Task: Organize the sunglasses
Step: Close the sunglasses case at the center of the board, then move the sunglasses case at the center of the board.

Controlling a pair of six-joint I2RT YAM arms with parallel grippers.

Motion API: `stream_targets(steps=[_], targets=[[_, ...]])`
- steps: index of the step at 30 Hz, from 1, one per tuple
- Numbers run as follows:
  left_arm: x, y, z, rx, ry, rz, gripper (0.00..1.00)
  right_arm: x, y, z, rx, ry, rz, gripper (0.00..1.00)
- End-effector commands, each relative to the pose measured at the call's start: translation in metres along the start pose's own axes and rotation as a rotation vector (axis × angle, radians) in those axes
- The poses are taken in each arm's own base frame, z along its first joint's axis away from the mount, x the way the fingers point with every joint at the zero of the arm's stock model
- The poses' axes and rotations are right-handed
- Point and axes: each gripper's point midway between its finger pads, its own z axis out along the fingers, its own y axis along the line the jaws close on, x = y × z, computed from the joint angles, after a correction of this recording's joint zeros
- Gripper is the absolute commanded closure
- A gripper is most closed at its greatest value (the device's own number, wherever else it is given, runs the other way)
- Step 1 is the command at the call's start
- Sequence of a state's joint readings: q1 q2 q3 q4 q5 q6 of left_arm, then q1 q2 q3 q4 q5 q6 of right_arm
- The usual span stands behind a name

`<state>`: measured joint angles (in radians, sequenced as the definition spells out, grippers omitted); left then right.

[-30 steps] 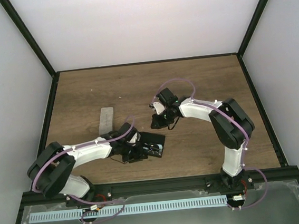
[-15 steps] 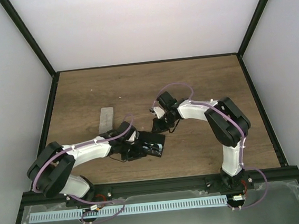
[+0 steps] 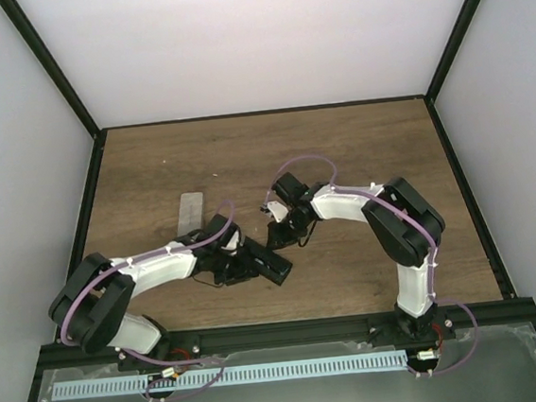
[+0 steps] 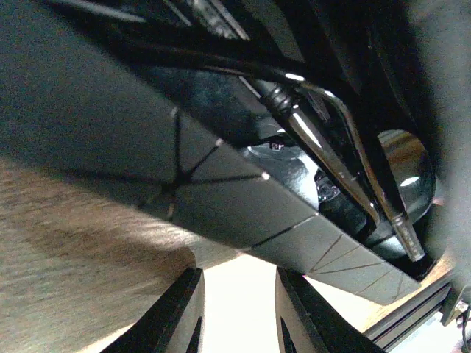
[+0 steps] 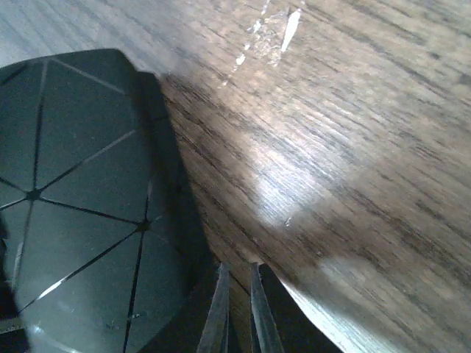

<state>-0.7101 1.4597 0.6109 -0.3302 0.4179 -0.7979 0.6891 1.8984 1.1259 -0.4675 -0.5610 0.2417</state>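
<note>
A black faceted case [image 3: 266,263] lies on the wooden table near the front middle. In the left wrist view the case [image 4: 110,118] gapes, and inside it lie sunglasses [image 4: 331,158] with thin metal arms and a round dark lens. My left gripper [image 3: 239,261] is at the case's left side; its tips [image 4: 237,272] stand a little apart against the case's lower flap. My right gripper [image 3: 276,236] hovers at the case's far end. In the right wrist view that gripper [image 5: 237,268] is nearly shut and empty, just right of the case [image 5: 73,206].
A narrow grey oblong piece [image 3: 191,215] lies flat on the table behind the left arm. Black frame rails [image 3: 88,209] border the wooden table [image 3: 358,145] on the left, right and back, with white walls beyond.
The case, spread flat a second ago, now looks narrower and folded up. My right gripper has come down and left to the case's far end. The left gripper stays at the case.
</note>
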Motion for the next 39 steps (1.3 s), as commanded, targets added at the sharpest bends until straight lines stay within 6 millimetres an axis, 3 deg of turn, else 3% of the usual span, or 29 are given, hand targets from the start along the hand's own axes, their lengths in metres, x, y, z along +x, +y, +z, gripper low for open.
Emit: stream_targets(steps=[1, 7, 13, 16, 20, 23, 26, 30, 32, 39], targets=[[-0.007, 0.028, 0.006, -0.127, -0.023, -0.02, 0.71, 0.002, 0.014, -0.008, 0.05, -0.002, -0.022, 0.9], [-0.016, 0.019, -0.001, -0.118, -0.057, -0.007, 0.72, 0.008, 0.011, -0.009, 0.127, -0.002, -0.022, 0.9], [-0.024, -0.003, -0.04, -0.066, -0.17, 0.034, 0.73, 0.006, 0.006, -0.019, 0.184, -0.048, 0.004, 0.9], [-0.015, 0.004, -0.053, -0.094, -0.169, 0.041, 0.73, -0.006, 0.009, -0.034, 0.214, -0.121, 0.021, 0.91], [0.001, 0.024, -0.058, -0.124, -0.169, 0.003, 0.73, -0.032, 0.035, -0.062, 0.165, -0.247, -0.007, 0.91], [0.007, 0.037, -0.061, -0.117, -0.196, -0.074, 0.73, -0.037, 0.049, -0.061, 0.1, -0.234, -0.029, 0.91], [-0.001, 0.042, -0.073, -0.12, -0.281, -0.144, 0.66, -0.026, 0.053, -0.044, 0.078, -0.179, -0.038, 0.91], [-0.027, 0.027, -0.104, -0.098, -0.437, -0.16, 0.42, -0.001, 0.058, -0.024, 0.049, -0.109, -0.041, 0.91], [-0.037, 0.019, -0.115, -0.089, -0.485, -0.157, 0.35, 0.009, 0.055, -0.018, 0.04, -0.086, -0.029, 0.91], [-0.043, 0.019, -0.122, -0.098, -0.509, -0.179, 0.2, 0.007, 0.049, -0.024, 0.095, -0.103, -0.037, 0.86]])
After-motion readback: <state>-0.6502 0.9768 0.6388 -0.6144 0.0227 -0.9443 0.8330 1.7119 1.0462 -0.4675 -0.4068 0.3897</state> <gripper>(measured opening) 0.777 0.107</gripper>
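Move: The sunglasses case lies right between the hands, still gaping on the near side with the glasses inside. Its middle is about 3 cm to the left hand's right, 1 cm farther out and 1 cm higher. From the right hand it is some 3 cm back, 1 cm left and level in height. The grey tray lies about 12 cm ahead and 14 cm left of the left hand. Easing forward some 2 cm along the near side of the case, the left hand then lifts off and swings away to its left and up, about 8 cm each, tilting up, turning counter-clockwise and opening its fingers wide. The right draws back 1 cm at the case's far edge, hops up with fingers nearly shut, then drops back and down over the lid. ##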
